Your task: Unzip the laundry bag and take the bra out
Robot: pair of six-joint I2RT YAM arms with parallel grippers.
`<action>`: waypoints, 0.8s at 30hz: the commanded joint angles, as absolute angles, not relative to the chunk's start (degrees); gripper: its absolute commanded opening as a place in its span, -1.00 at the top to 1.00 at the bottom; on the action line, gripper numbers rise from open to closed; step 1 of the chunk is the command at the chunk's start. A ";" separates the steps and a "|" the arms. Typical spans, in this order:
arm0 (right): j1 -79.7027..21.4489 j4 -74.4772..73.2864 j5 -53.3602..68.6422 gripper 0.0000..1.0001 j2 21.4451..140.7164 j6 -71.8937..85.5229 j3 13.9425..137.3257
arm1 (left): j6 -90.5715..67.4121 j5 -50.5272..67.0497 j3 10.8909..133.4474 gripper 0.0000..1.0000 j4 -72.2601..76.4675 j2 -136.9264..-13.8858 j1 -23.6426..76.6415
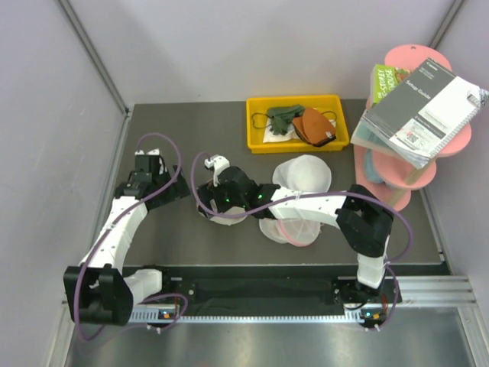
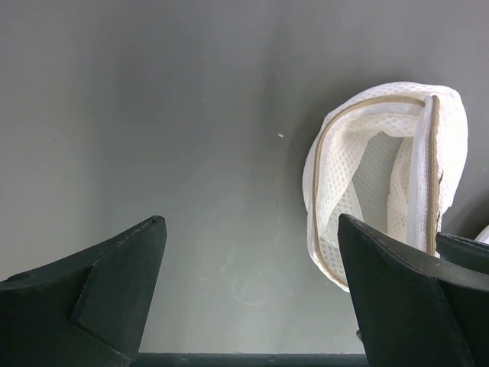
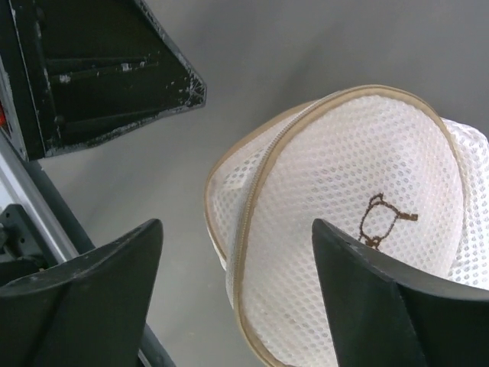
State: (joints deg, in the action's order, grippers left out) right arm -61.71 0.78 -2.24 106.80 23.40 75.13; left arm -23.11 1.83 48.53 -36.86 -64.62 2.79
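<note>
The laundry bag [image 3: 344, 229] is a white mesh pod with a beige rim, a zipper along its edge and a small dark mark [image 3: 378, 222] on its face. It lies on the grey table. My right gripper [image 3: 237, 223] hovers over it, open, with the bag's rim under the gap and nothing gripped. In the top view that gripper [image 1: 221, 205] covers most of the bag [image 1: 229, 219]. My left gripper [image 2: 250, 220] is open over bare table, with the bag [image 2: 382, 176] just to its right. No bra can be made out.
A plain white mesh bag [image 1: 302, 174] and a pink-rimmed mesh bag [image 1: 294, 232] lie right of the grippers, under the right arm. A yellow tray [image 1: 256, 138] with small items sits at the back. A pink stand with books [image 1: 405, 153] fills the right side.
</note>
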 commanded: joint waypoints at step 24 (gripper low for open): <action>-48.88 2.90 2.55 -0.99 86.14 25.92 61.28 | -21.01 7.90 53.79 -0.98 -32.09 -59.06 1.05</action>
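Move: The open laundry bag lies below the right hand, its middle about 4 cm to the right, 3 cm ahead and 9 cm down. The pink-rimmed bag is some 25 cm to the right of that hand and 2 cm back, the lidded white bag some 29 cm to the right and 12 cm ahead, both near table level. From the left hand the open bag lies about 13 cm to the right, level fore and aft, and 9 cm down. Backing off barely a centimetre while its fingers finish spreading wide, the right hand then sweeps quickly right and up over the open bag, about 8 cm across and over 6 cm high, swings forward some 4 cm towards the lidded bag and starts to dip. The left hand, already clear and open, rises about 3 cm, its fingers tilting slightly outward. ##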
